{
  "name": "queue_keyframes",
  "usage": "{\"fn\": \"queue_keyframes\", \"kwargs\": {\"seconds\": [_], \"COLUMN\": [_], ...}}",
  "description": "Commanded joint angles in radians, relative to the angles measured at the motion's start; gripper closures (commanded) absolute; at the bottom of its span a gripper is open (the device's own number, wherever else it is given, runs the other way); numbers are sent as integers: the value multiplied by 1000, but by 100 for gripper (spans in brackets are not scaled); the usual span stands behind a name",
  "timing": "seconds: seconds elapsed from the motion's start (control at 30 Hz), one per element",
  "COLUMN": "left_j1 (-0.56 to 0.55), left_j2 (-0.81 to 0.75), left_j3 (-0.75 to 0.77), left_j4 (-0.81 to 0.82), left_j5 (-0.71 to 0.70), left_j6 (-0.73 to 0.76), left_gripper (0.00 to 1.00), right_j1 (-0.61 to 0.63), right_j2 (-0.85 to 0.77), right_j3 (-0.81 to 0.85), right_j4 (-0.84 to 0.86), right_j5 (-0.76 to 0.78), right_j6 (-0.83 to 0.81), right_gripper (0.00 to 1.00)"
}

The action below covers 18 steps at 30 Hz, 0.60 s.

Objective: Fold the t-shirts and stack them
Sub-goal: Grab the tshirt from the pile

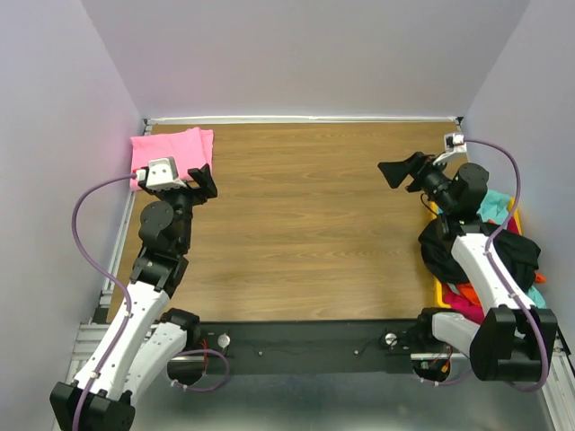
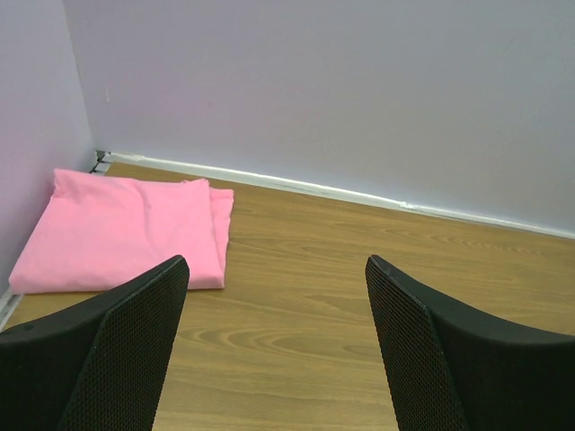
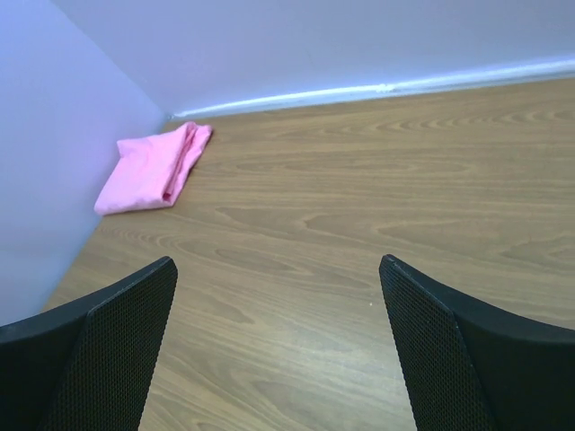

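Observation:
A folded pink t-shirt (image 1: 171,150) lies flat in the far left corner of the wooden table; it shows too in the left wrist view (image 2: 126,233) and the right wrist view (image 3: 153,171). My left gripper (image 1: 203,182) hovers just in front of it, open and empty (image 2: 277,296). My right gripper (image 1: 402,171) is raised over the table's right side, open and empty (image 3: 278,301). A black t-shirt (image 1: 517,256) hangs over the yellow bin (image 1: 439,292) at the right, with teal (image 1: 494,205), orange (image 1: 466,292) and magenta (image 1: 465,308) t-shirts heaped there.
Lilac walls (image 1: 296,54) close the table on the left, far and right sides. The bin stands beside the right arm's base. Bare wood (image 1: 305,224) spans the middle between the two arms.

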Motion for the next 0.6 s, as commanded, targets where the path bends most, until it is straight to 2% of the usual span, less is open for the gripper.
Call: {"fn": "queue_keyframes", "kwargs": {"seconds": [0.0, 0.2, 0.43, 0.57], "left_j1": [-5, -6, -5, -5], "left_j2": [0, 0, 3, 12], "left_j3": [1, 0, -5, -5], "left_j4": [10, 13, 16, 22], "left_j5": [-21, -15, -1, 14], "left_j6": [-3, -4, -12, -19], "left_gripper": [12, 11, 10, 8], "right_j1": [1, 1, 1, 0], "right_j2": [-68, -99, -173, -123], "right_j3": [-23, -23, -11, 33], "right_j4": [34, 0, -219, -345], "right_j5": [49, 88, 478, 699], "right_j6": [0, -2, -16, -31], "right_gripper": [0, 0, 0, 0]}}
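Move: The right hand hangs open over the table. The black shirt on top of the pile in the yellow bin lies about 26 cm to its right, 18 cm back and 20 cm below. The teal shirt at the bin's far end is some 28 cm right, 5 cm back and about 22 cm below the right hand. From the left hand, the black shirt lies about 88 cm to the right, 14 cm back and 26 cm below. Heading for the shirt pile at its right, the empty right hand first lifts 2 to 3 cm, then swings right with growing speed, about 7 cm in all, sinking slightly at the end. The wrist yaws clockwise some 25 degrees, bringing the wide-open fingers round from pointing forward-left to nearly straight forward. They touch nothing yet. ##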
